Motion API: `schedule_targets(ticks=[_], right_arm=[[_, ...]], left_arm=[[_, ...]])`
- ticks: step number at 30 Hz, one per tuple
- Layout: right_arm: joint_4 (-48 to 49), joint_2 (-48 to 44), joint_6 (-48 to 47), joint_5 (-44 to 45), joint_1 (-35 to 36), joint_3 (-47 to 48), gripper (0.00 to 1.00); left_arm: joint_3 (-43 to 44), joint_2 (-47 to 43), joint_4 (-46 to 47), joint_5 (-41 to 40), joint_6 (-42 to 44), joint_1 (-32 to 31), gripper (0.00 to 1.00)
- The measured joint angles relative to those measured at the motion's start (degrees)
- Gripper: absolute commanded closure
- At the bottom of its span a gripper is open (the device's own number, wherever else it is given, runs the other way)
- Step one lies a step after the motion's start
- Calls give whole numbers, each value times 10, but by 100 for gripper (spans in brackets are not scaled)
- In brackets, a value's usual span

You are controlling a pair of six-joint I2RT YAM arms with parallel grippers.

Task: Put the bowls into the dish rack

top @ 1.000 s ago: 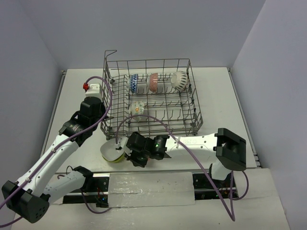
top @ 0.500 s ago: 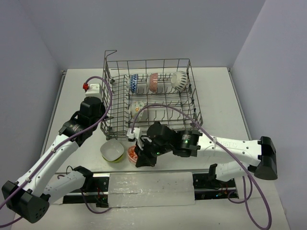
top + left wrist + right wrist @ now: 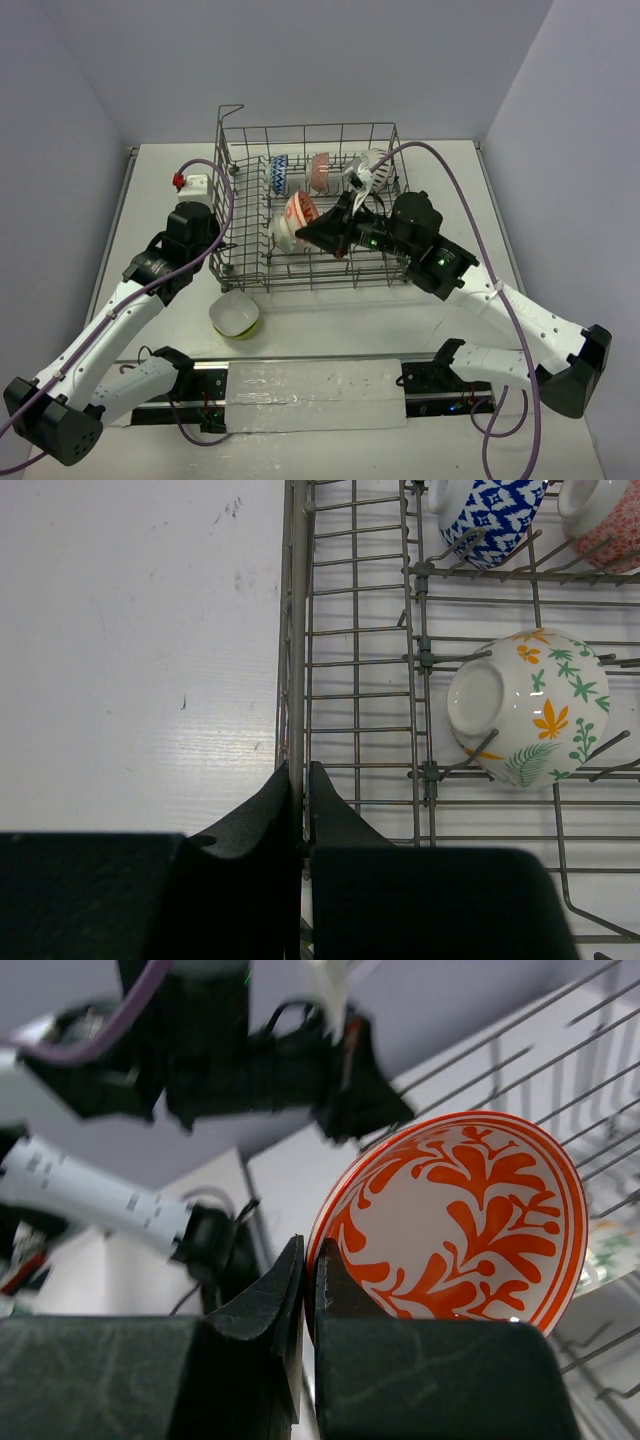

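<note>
The dish rack (image 3: 310, 128) holds a blue-white bowl (image 3: 279, 173), a reddish bowl (image 3: 320, 172) and a white bowl with dark marks (image 3: 374, 168) in its far row. A yellow-floral bowl (image 3: 525, 720) lies nearer, on its side, base to the left. My right gripper (image 3: 313, 226) is shut on the rim of the red-orange patterned bowl (image 3: 460, 1225), holding it on edge above the rack's middle, just over the floral bowl. My left gripper (image 3: 303, 780) is shut on the rack's left rim wire (image 3: 295, 630). A lime-green bowl (image 3: 234, 314) sits on the table in front of the rack.
The right arm's purple cable (image 3: 440, 180) arcs over the rack's right side, crossing the white bowl. Upright tines (image 3: 440, 770) stand around the floral bowl. Walls close in behind the table and on both sides.
My right gripper has lifted the red-orange bowl from the table beside the green bowl and carried it up over the rack. The left arm has not moved.
</note>
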Motion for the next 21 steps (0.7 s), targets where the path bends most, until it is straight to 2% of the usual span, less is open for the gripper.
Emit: schedule_targets(ticks=[5, 10, 17, 21], right_arm=[[60, 14, 29, 71, -37, -2, 100], [92, 45, 64, 96, -96, -31, 100], [125, 103, 124, 44, -201, -84, 100], [163, 141, 160, -9, -238, -97, 100]], left_arm=[[0, 0, 0, 0, 0, 0, 100], [0, 0, 0, 0, 0, 0, 100], [0, 0, 0, 0, 0, 0, 100], [0, 0, 0, 0, 0, 0, 100]])
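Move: The right hand, high above the near part of the rack, already holds the orange-patterned bowl by its rim. The empty slot it is bound for lies about 17 cm ahead, 6 cm to its right and 24 cm below. At about that slot's depth, the floral bowl stands some 5 cm left of the hand; the pink bowl is about 33 cm ahead and 3 cm right, equally low. From the left hand, the slot is about 5 cm ahead, 23 cm right and 11 cm below. Forward in a quick sweep of about 15 cm, drifting some 7 cm right, the right hand carries the orange-patterned bowl towards the empty middle-row slot beside the floral bowl. After a slight early rise it sinks steadily, ending some 10 cm lower, while the wrist turns clockwise and tips down, each by 20-odd degrees; the fingers keep their pinch on the rim. ##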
